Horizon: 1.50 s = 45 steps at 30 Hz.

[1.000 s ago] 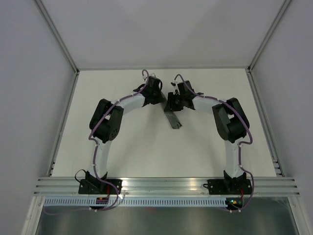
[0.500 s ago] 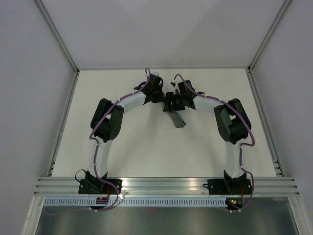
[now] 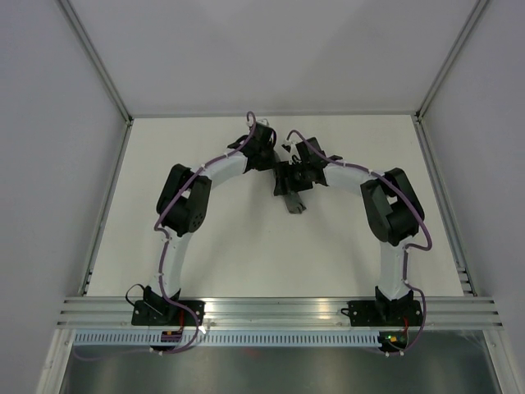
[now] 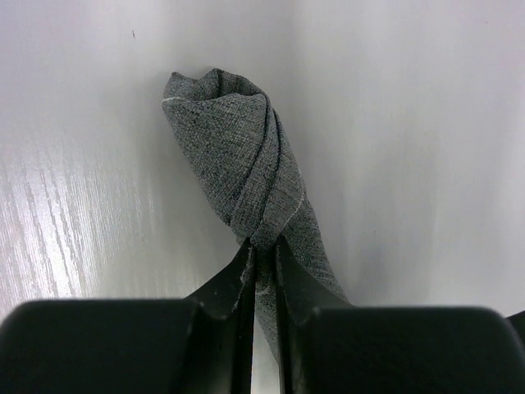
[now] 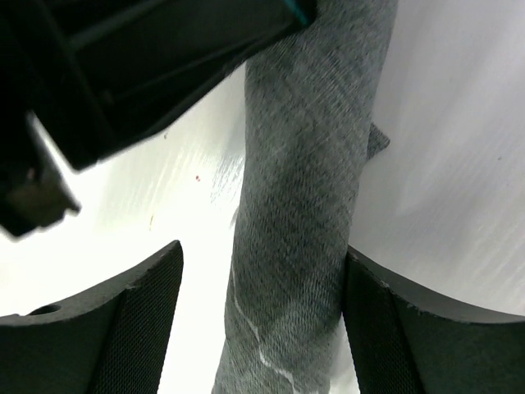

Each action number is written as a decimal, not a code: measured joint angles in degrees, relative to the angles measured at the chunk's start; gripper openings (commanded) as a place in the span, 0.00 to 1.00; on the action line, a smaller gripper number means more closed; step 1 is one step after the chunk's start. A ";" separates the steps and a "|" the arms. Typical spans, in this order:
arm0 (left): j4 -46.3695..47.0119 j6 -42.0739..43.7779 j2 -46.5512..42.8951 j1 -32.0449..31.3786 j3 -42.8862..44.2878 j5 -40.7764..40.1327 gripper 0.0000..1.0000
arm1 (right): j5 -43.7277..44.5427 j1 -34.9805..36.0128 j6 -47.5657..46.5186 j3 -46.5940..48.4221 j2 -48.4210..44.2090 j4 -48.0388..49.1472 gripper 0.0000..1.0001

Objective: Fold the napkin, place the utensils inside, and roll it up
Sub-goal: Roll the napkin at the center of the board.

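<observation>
The napkin [image 4: 238, 156] is a dark grey cloth wound into a tight slanted roll that lies on the white table. My left gripper [image 4: 262, 245] is shut on a fold toward the roll's far end. My right gripper [image 5: 262, 271] is open and straddles the napkin [image 5: 303, 205]; its right pad [image 5: 385, 328] is against the cloth and its left pad [image 5: 139, 320] is well apart from it. From above, the napkin [image 3: 294, 204] sticks out toward me below the two wrists, which meet at the table's far middle. The utensils are hidden.
The left arm's black housing [image 5: 148, 57] hangs close over the roll in the right wrist view. The white table [image 3: 246, 254] is bounded by walls at the sides and back. An aluminium rail [image 3: 279, 308] runs along the near edge.
My right gripper has opened off the roll. The left wrist has shifted a little to the right and still pinches the cloth.
</observation>
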 measured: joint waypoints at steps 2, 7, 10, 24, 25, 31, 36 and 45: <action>-0.22 0.13 0.39 0.02 0.70 0.00 0.14 | -0.33 0.00 -0.39 -0.50 -0.42 -0.24 0.80; -0.96 0.76 1.14 0.02 2.12 0.07 0.16 | -1.75 0.00 -1.03 -1.44 -1.20 -0.98 0.80; -1.11 1.22 1.62 0.02 2.91 0.17 0.16 | -2.40 0.00 -1.25 -1.79 -1.40 -1.03 0.80; -1.22 2.51 2.32 -0.04 4.02 1.18 0.34 | -4.76 0.02 -2.01 -3.23 -2.71 -2.82 0.79; -1.25 2.64 2.32 -0.04 4.02 1.18 0.35 | -4.81 0.04 -2.03 -3.23 -2.78 -2.95 0.79; -1.38 2.95 2.32 -0.04 4.04 1.38 0.42 | -4.96 0.04 -2.05 -3.26 -2.91 -3.54 0.79; -1.31 3.50 2.32 -0.04 4.04 2.49 0.47 | -5.16 0.00 -2.05 -3.32 -2.99 -3.80 0.79; -0.33 4.17 2.29 -0.17 4.02 5.07 0.54 | -5.46 -0.48 -2.16 -3.98 -3.56 -4.44 0.79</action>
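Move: Between the right hand's open fingers runs the rolled napkin, its middle about 4 cm ahead and 2 cm left of that hand, at about its height; its near end is some 5 cm back and 1 cm right. The left hand pinches the roll farther out: from there the napkin's middle is roughly 4 cm back and 2 cm right, and its far end about 7 cm ahead and 1 cm left. Drawing back about 4 cm along the napkin towards its near end, the right hand keeps its fingers wide on either side of the roll and tips and turns only about 5 degrees. The left hand edges forward under 1 cm, then opens its pinch to about half and shifts some 2 cm to the right in all, turning slightly clockwise, low over the roll. ##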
